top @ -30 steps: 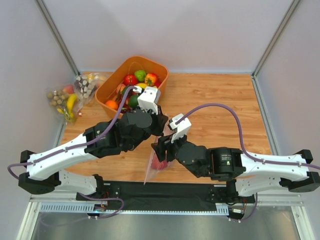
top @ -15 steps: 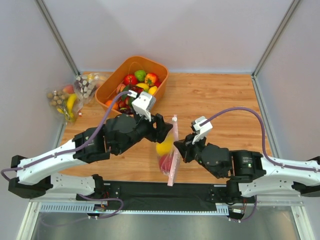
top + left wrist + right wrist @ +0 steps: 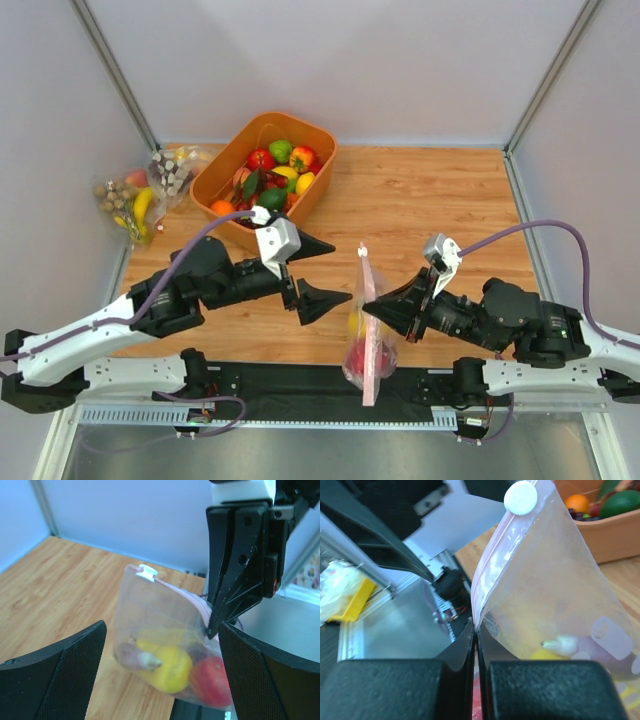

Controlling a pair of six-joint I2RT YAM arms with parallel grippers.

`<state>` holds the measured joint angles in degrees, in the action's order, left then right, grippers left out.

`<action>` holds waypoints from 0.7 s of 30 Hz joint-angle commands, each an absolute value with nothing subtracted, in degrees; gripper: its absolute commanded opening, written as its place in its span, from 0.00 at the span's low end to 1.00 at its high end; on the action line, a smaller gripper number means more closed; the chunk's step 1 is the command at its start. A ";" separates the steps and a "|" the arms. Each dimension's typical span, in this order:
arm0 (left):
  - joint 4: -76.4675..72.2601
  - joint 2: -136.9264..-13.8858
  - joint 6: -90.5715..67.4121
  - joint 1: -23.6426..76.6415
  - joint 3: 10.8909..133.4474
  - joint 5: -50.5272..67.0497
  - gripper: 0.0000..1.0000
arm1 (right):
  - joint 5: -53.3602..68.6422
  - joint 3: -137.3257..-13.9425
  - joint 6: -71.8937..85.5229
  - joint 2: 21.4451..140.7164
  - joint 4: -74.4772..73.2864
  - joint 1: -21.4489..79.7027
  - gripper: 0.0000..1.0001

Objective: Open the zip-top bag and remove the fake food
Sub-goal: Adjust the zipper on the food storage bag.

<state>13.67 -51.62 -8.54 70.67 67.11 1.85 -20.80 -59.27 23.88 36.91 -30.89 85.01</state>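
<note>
The zip-top bag [image 3: 372, 300] hangs by its pink zip strip, near the table's front edge. My right gripper [image 3: 372, 308] is shut on that strip from the right; in the right wrist view the gripper [image 3: 476, 630] pinches the strip below the white slider [image 3: 521, 497]. Fake food lies in the bag's bottom: a yellow fruit [image 3: 170, 667], a red apple [image 3: 212, 680] and a purple onion [image 3: 131, 655]. My left gripper [image 3: 340, 270] stands open just left of the bag, not touching it. In the left wrist view the bag [image 3: 150, 615] hangs between its wide-apart fingers [image 3: 55, 680].
An orange bin [image 3: 318, 172] full of plastic fruit stands at the back left. Other clear bags [image 3: 140, 195] with a banana and nuts lie left of it by the wall. The black rail [image 3: 300, 385] runs along the near edge under the bag.
My left gripper let go, opened wide and moved toward the near edge. My right gripper shut on the zip strip and carried the bag right and toward the near edge.
</note>
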 commanded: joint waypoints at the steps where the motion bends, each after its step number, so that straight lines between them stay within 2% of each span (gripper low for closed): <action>1: 10.72 -54.58 -5.54 69.17 69.52 16.16 0.99 | -8.64 -62.23 22.59 36.04 -25.06 84.90 0.00; 10: 5.99 -53.18 -7.99 67.50 66.63 26.61 0.99 | 1.66 -63.11 23.47 35.16 -21.53 84.99 0.00; 16: 0.71 -55.19 -12.48 67.32 66.27 36.89 0.93 | 6.76 -63.63 23.91 36.30 -20.30 84.99 0.00; 19: 0.35 -56.86 -13.71 67.24 66.97 39.97 0.72 | 6.86 -64.51 24.34 36.65 -21.00 84.90 0.00; 20: 0.35 -57.21 -13.97 67.32 67.15 40.77 0.59 | 6.68 -64.69 24.35 36.65 -21.79 84.90 0.00; 21: 0.35 -57.48 -14.06 67.32 67.67 41.39 0.51 | 6.42 -64.86 24.26 36.56 -22.23 84.99 0.00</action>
<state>3.70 -56.55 -12.62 67.46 66.06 35.09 4.75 -61.71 24.01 36.97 -25.50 84.99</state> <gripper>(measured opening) 0.578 0.011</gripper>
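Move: Just off the open left fingertips stands the zipper slider, at the bag's far top corner: about 4 cm to the right, 3 cm ahead and roughly level. The right fingertips are some 4 cm back, 5 cm right and 4 cm below that hand; in the bag, the yellow food is about 3 cm back, 5 cm right and 10 cm down, the red food 5 cm farther back. From the right hand, pinching the strip, the slider is about 7 cm ahead and 4 cm up. Drawing back about 7 cm and edging right, the wide-open left hand turns some 30 degrees clockwise to bring its fingers around the slider end, and closes them to about half only at the last. Meanwhile the right hand keeps its pinch on the zipper strip, carrying the bag back some 8 cm and up 4 while turning it about 25 degrees counter-clockwise. ##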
